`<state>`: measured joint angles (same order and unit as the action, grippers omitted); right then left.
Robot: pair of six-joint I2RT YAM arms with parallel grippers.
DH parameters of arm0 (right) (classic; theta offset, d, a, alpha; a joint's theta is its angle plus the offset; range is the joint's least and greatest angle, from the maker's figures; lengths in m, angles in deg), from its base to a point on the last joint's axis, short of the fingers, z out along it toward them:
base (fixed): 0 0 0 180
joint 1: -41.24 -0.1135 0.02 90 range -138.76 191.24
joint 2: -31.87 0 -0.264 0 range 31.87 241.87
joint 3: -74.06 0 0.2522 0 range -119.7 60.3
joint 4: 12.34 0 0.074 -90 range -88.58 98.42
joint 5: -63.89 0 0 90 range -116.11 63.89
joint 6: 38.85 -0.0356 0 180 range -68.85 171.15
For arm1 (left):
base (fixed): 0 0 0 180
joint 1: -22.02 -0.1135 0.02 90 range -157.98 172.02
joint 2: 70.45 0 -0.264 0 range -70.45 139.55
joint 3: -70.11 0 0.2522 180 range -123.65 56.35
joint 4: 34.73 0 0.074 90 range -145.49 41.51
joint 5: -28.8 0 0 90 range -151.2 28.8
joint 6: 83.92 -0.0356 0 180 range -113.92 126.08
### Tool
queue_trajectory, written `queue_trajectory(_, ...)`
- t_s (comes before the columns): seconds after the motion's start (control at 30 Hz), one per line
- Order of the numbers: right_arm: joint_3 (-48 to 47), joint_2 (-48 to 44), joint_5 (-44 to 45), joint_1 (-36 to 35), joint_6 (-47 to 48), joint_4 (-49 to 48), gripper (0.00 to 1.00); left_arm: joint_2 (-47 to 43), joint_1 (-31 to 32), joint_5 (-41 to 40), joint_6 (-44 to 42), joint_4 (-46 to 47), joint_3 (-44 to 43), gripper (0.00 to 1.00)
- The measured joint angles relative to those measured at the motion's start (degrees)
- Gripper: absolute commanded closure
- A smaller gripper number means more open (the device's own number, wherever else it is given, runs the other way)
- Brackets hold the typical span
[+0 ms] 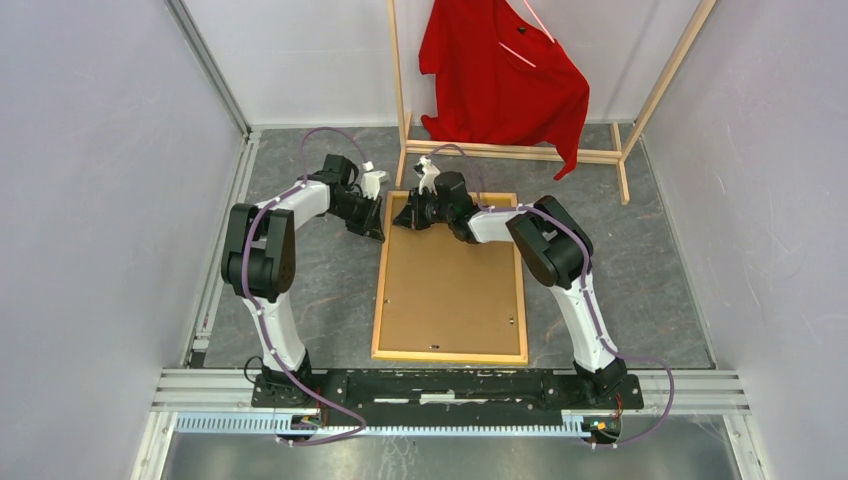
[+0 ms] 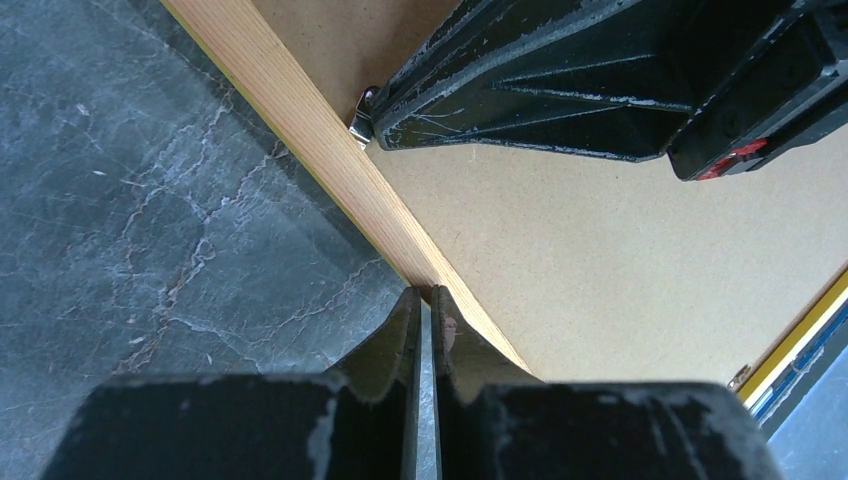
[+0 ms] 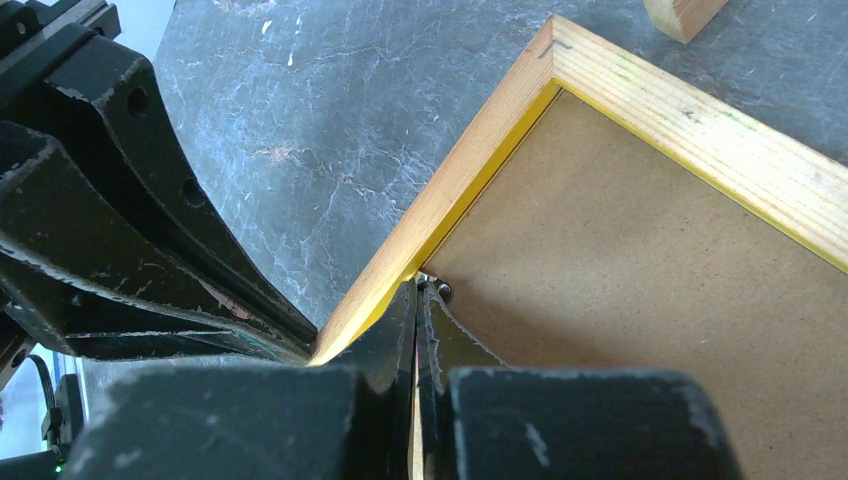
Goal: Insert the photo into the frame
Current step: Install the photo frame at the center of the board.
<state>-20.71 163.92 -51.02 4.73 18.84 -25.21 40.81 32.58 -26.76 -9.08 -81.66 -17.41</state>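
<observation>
The frame (image 1: 381, 300) lies face down on the table, its light wood back up, with a brown backing board (image 1: 450, 290) inside it. The photo is hidden. My left gripper (image 1: 379, 233) is shut, and its tips (image 2: 428, 292) touch the frame's left rail (image 2: 300, 130) from outside. My right gripper (image 1: 402, 220) is shut over the frame's far left corner. Its tips (image 3: 418, 285) rest at a small metal tab (image 3: 441, 291) on the inner edge of the rail (image 3: 460, 180), beside the board (image 3: 650, 300). The two grippers are close together.
A wooden clothes rack (image 1: 520, 152) with a red shirt (image 1: 500, 70) stands just behind the frame; its foot shows in the right wrist view (image 3: 682, 14). Grey walls close in both sides. The rig rail (image 1: 450, 385) runs along the near edge.
</observation>
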Motion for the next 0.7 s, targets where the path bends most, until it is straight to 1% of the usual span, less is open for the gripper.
queue_trajectory(0.03,0.0,0.0,0.0,0.0,0.0,0.0,0.99,0.0,0.0,0.0,0.0,0.0,0.0,0.88)
queue_trajectory(0.1,0.0,0.0,-0.1,0.0,0.0,-0.1,0.92,0.0,0.0,0.0,0.0,0.0,0.0,0.88)
queue_trajectory(0.17,0.6,-0.5,0.0,0.0,0.3,-0.4,0.83,0.0,0.0,0.0,0.0,0.0,0.0,0.89)
queue_trajectory(0.23,2.5,-2.4,0.5,0.1,0.9,-0.2,0.67,-0.1,0.0,-0.1,0.0,0.0,0.0,0.89)
queue_trajectory(0.3,5.4,-5.7,0.7,0.3,1.4,0.3,0.48,-0.2,0.0,-0.1,0.0,-0.1,0.1,0.88)
queue_trajectory(0.33,7.1,-8.0,0.8,0.5,1.6,0.7,0.40,-0.3,0.0,-0.2,0.0,-0.1,0.1,0.88)
queue_trajectory(0.4,11.2,-13.7,1.5,1.4,2.4,1.4,0.28,-0.5,0.0,-0.5,-0.1,-0.7,0.1,0.87)
queue_trajectory(0.53,21.4,-29.7,6.4,6.2,4.5,3.0,0.06,-1.8,0.0,-1.9,-1.9,-3.2,0.6,0.85)
queue_trajectory(0.57,24.1,-33.8,8.8,8.1,5.2,3.8,0.03,-2.4,0.0,-2.7,-2.5,-3.6,1.0,0.84)
queue_trajectory(0.7,32.1,-44.4,19.1,13.8,7.2,7.6,0.02,-6.1,0.1,-5.5,-5.6,-4.4,4.3,0.82)
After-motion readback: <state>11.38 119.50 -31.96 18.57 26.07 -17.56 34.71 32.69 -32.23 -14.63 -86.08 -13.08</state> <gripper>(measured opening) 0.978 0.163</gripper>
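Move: The next likely goal for the right hand, the right-rail far clip, lies about 22 cm to its right and 2 cm back, roughly level in height. The far-rail clip is some 16 cm right and 5 cm ahead, while the left-rail far clip sits right at its shut fingertips. From the left hand, at the left rail, the right-rail clip is about 25 cm right and 1 cm ahead. Right hand opens wide, rises 12 cm, sweeps 22 right towards the right-rail far clip; left hand backs off leftward. ##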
